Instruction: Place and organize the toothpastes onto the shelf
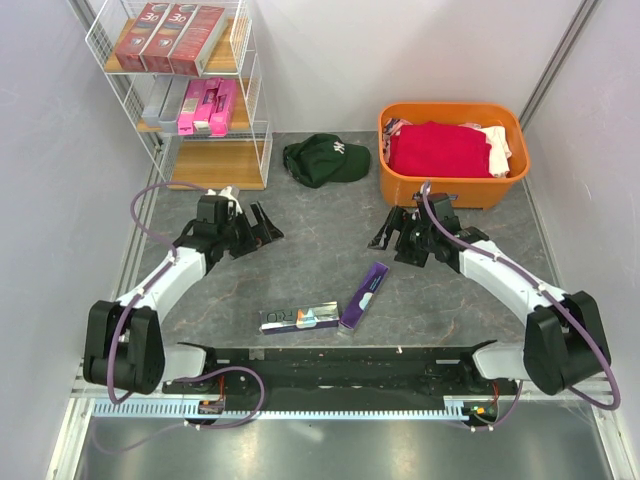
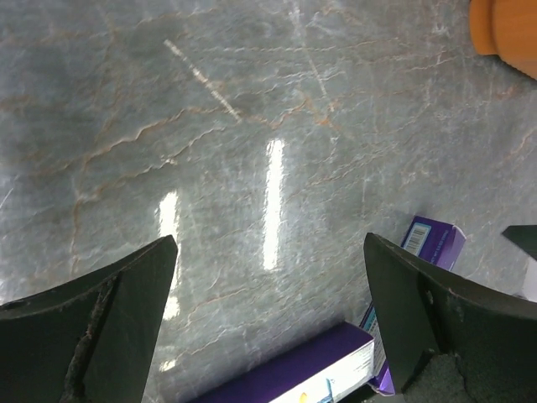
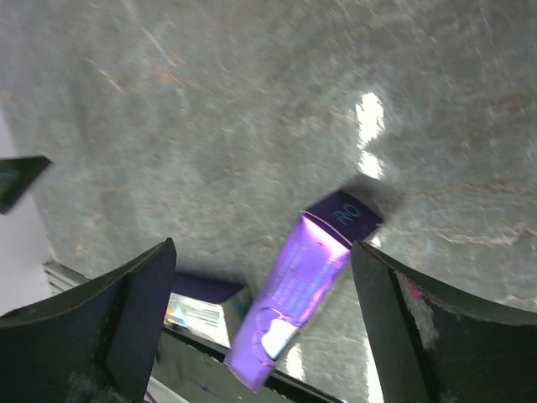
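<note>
Two toothpastes lie on the grey table near its front edge: a shiny holographic box (image 1: 298, 320) and a purple box (image 1: 364, 296), touching at one end. The white wire shelf (image 1: 252, 80) at the back left holds dark red boxes (image 1: 168, 37) on its top board and grey and hot pink boxes (image 1: 205, 106) on the middle board. My left gripper (image 1: 262, 225) hovers open over bare table, nothing between its fingers (image 2: 109, 319). Farther right, my right gripper (image 1: 390, 230) is open too, and the purple box (image 3: 310, 285) shows between its fingers (image 3: 419, 327), well below them.
A dark green cap (image 1: 325, 160) lies at the back centre. An orange tub (image 1: 452, 185) with red and white clothes stands at the back right, just behind my right arm. The shelf's bottom board (image 1: 215, 165) carries nothing.
</note>
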`<action>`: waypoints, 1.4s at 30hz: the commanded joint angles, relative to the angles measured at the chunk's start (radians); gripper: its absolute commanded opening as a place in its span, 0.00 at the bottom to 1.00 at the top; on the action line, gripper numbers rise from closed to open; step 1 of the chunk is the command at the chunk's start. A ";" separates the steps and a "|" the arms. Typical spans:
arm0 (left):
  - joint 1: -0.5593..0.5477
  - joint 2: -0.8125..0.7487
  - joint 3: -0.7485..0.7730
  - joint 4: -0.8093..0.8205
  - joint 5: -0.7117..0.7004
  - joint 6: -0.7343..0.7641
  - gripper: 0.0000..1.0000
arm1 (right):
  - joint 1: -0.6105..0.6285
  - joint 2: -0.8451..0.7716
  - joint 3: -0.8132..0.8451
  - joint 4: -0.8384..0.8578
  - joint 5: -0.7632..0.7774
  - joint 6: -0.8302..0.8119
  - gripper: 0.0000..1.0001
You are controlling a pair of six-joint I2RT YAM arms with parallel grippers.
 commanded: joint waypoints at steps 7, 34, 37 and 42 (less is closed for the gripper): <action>-0.034 0.057 0.057 0.024 -0.001 0.052 1.00 | 0.038 0.128 0.028 -0.112 -0.009 -0.100 0.84; -0.034 -0.006 0.061 -0.006 -0.005 0.056 1.00 | 0.138 0.337 0.191 -0.102 0.013 -0.147 0.34; -0.034 -0.019 0.078 -0.012 0.032 0.042 1.00 | 0.139 0.335 0.233 -0.102 0.002 -0.155 0.31; -0.034 -0.053 0.104 -0.011 0.062 0.021 1.00 | 0.138 0.317 0.310 -0.101 0.000 -0.163 0.20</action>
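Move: The purple toothpaste box lies with its middle about 9 cm back, 5 cm left and 9 cm below the open right hand, its far end leaning to the right. The second toothpaste box lies crosswise some 14 cm to the left of its middle and 4 cm nearer the base. The green cap is roughly 25 cm ahead of the right hand and 14 cm to its left. From the left hand the purple box is about 11 cm back and 21 cm right, 7 cm below. The purple box is gripped near its far end by the right hand, which sinks about 9 cm while easing back and left, the wrist turning some 15 degrees counter-clockwise, and closes its fingers across the box's sides. Keeping that pinch, the hand then lifts about 3 cm while heading forward as much, with a little drift to the left. ##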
